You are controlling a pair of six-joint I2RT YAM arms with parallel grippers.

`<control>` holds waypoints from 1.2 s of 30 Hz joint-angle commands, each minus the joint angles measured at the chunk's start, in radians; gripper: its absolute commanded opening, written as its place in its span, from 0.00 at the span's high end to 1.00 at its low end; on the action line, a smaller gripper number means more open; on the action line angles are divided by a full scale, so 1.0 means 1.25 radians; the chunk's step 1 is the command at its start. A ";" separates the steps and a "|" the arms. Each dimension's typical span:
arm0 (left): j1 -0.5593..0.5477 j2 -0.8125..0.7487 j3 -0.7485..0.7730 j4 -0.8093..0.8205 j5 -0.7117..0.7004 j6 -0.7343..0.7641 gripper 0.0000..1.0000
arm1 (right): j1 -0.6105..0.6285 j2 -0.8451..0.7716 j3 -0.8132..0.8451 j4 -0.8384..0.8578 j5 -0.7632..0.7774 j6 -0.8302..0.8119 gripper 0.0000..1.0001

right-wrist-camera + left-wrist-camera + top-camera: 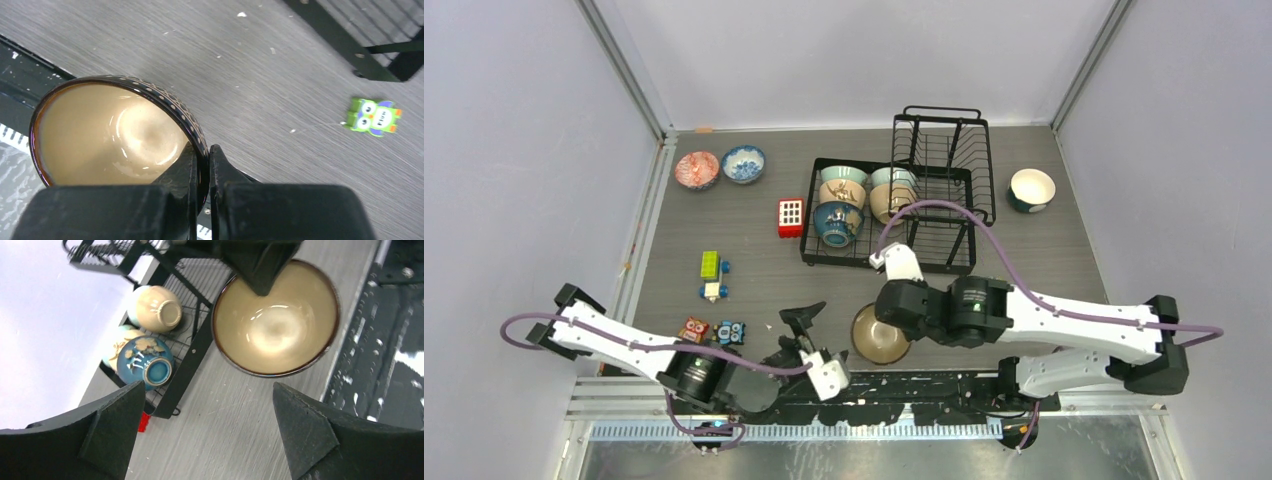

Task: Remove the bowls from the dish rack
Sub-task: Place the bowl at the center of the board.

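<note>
The black wire dish rack point(892, 258) stands at the middle back. Its slotted tray holds pale green, tan and dark blue bowls point(837, 222). My right gripper point(202, 155) is shut on the rim of a brown dotted bowl point(876, 338) with a cream inside, near the table's front edge. One finger is inside the bowl and one outside. The bowl is held clear of the table. My left gripper point(209, 390) stands open and empty just left of that brown bowl point(290, 330), with bare table between its fingers.
A red patterned bowl point(697, 169) and a blue-and-white bowl point(744, 163) sit at the back left. A white and dark bowl point(1032, 189) sits right of the rack. A red block point(791, 217) and small toy blocks point(711, 265) lie left of the rack, with an owl toy point(374, 116) near them.
</note>
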 commanded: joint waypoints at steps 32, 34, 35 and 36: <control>0.322 -0.169 -0.074 -0.003 0.080 -0.567 0.01 | -1.106 -0.108 0.285 0.152 0.137 0.017 0.99; 0.322 -0.194 -0.082 -0.030 0.065 -0.590 0.01 | -1.169 -0.121 0.206 0.184 0.111 0.065 0.99; 0.322 -0.206 -0.087 -0.042 0.056 -0.600 0.01 | -1.196 -0.128 0.165 0.201 0.099 0.089 0.99; 0.322 -0.219 -0.090 -0.055 0.050 -0.611 0.01 | -1.221 -0.132 0.121 0.213 0.080 0.110 0.99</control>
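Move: The brown bowl is already pinched by its rim in the right hand's shut fingers. The likely goal is the board beside the teal bowl, which stands some 47 cm ahead of that hand, about 36 cm to its right and 15 cm lower. The owl toy lies about 19 cm ahead, 22 cm right and 17 cm below; the dish rack is some 38 cm straight ahead, 10 cm lower. From the left hand, the teal bowl is roughly 52 cm ahead, 50 cm right and 22 cm lower. The brown bowl, still pinched by its rim, goes steeply up about 25 cm in the right hand, then swings right past the rack's front side towards the teal bowl, some 35 cm right and 15 cm forward in all, sinking about 12 cm late on as the wrist turns clockwise. The empty, open left hand moves 6 cm forward, then drifts left, rolling. ##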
